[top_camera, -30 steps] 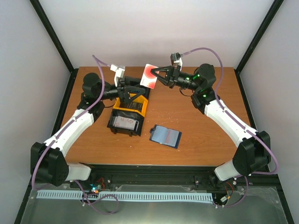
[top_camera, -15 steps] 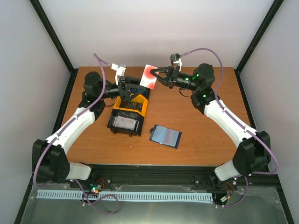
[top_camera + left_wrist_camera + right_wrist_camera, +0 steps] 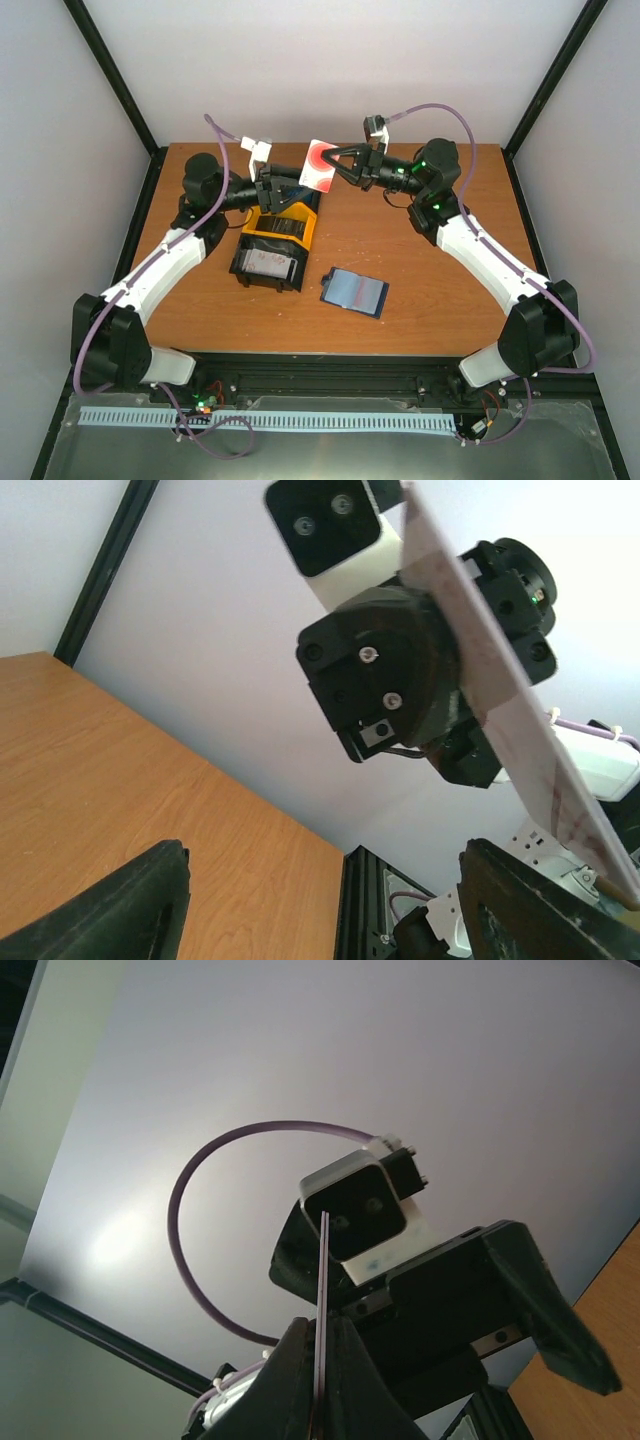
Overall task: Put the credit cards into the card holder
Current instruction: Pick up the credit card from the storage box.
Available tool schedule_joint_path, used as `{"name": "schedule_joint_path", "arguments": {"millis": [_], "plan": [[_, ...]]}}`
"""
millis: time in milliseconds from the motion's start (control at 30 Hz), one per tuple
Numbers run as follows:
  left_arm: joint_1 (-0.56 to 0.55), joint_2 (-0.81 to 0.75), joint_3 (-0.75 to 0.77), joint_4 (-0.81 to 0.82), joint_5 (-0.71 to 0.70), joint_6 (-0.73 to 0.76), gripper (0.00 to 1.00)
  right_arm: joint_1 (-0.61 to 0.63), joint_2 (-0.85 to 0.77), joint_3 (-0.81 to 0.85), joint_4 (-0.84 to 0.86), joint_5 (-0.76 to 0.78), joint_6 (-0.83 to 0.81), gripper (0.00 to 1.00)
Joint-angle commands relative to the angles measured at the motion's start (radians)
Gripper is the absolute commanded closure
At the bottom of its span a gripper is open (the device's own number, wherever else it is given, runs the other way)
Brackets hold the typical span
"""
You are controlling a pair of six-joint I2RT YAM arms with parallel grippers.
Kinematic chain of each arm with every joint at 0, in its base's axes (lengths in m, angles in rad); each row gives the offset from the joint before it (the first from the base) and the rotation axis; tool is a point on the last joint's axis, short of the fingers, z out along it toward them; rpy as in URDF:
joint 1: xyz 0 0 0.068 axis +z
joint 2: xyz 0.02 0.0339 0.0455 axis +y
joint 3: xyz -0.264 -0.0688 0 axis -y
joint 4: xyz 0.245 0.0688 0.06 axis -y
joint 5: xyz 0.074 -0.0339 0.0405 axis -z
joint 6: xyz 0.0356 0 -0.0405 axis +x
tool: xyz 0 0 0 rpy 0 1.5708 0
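Note:
A white credit card with a red circle (image 3: 320, 163) hangs in the air over the back of the table, and my right gripper (image 3: 334, 166) is shut on its right edge. In the right wrist view the card (image 3: 323, 1290) is edge-on between the closed fingers of the right gripper (image 3: 320, 1400). My left gripper (image 3: 300, 190) is open just below and left of the card, not touching it. In the left wrist view the card (image 3: 500, 700) slants above the right finger (image 3: 545, 905) of the left gripper (image 3: 335, 910). The card holder (image 3: 354, 292) lies open on the table.
A black-and-yellow bin tray (image 3: 292, 230) stands under the left gripper, with more cards (image 3: 268, 262) in its near compartment. Black frame posts and white walls close in the table at the back and sides.
My left gripper has moved slightly toward the held card and its jaws have narrowed a little. The right gripper and the card have stayed in place.

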Motion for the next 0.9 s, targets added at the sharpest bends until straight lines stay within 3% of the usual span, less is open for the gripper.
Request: {"name": "schedule_joint_path", "arguments": {"millis": [0, 133, 267, 433, 867], "plan": [[0.001, 0.013, 0.043, 0.008, -0.021, -0.009, 0.26, 0.010, -0.019, -0.016, 0.079, -0.029, 0.026, 0.97], [0.001, 0.017, 0.054, 0.011, 0.013, -0.010, 0.25, 0.009, -0.022, -0.019, 0.064, -0.027, 0.011, 0.97], [0.001, -0.005, 0.033, 0.042, 0.106, 0.016, 0.11, 0.009, -0.023, -0.007, 0.019, 0.000, -0.017, 0.97], [0.001, -0.048, -0.007, 0.050, 0.162, 0.076, 0.06, 0.009, -0.011, 0.018, 0.011, 0.012, -0.009, 0.97], [0.001, -0.011, 0.026, 0.055, 0.039, 0.049, 0.04, 0.010, -0.020, 0.009, 0.019, -0.011, 0.001, 0.97]]}}
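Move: The card in my right hand's pinch has its middle roughly 3 cm back from my left hand, 3 cm to its right and 4 cm above it; from my right hand that is some 3 cm back, 2 cm left and 2 cm below. The storage box's yellow tray is roughly 35 cm beneath my left hand and 5 cm to its left. The open card holder lies about 13 cm back from that hand, 11 cm right and 37 cm below. My left hand, still empty, dips forward a touch, then slides back towards the card's lower end by some 3 cm, rising slightly and swinging about 5 degrees clockwise, before easing forward again by just under 1 cm. On the way its fingers spread from three-quarters to nearly full open. My right hand holds nearly still and keeps the card pinched. ##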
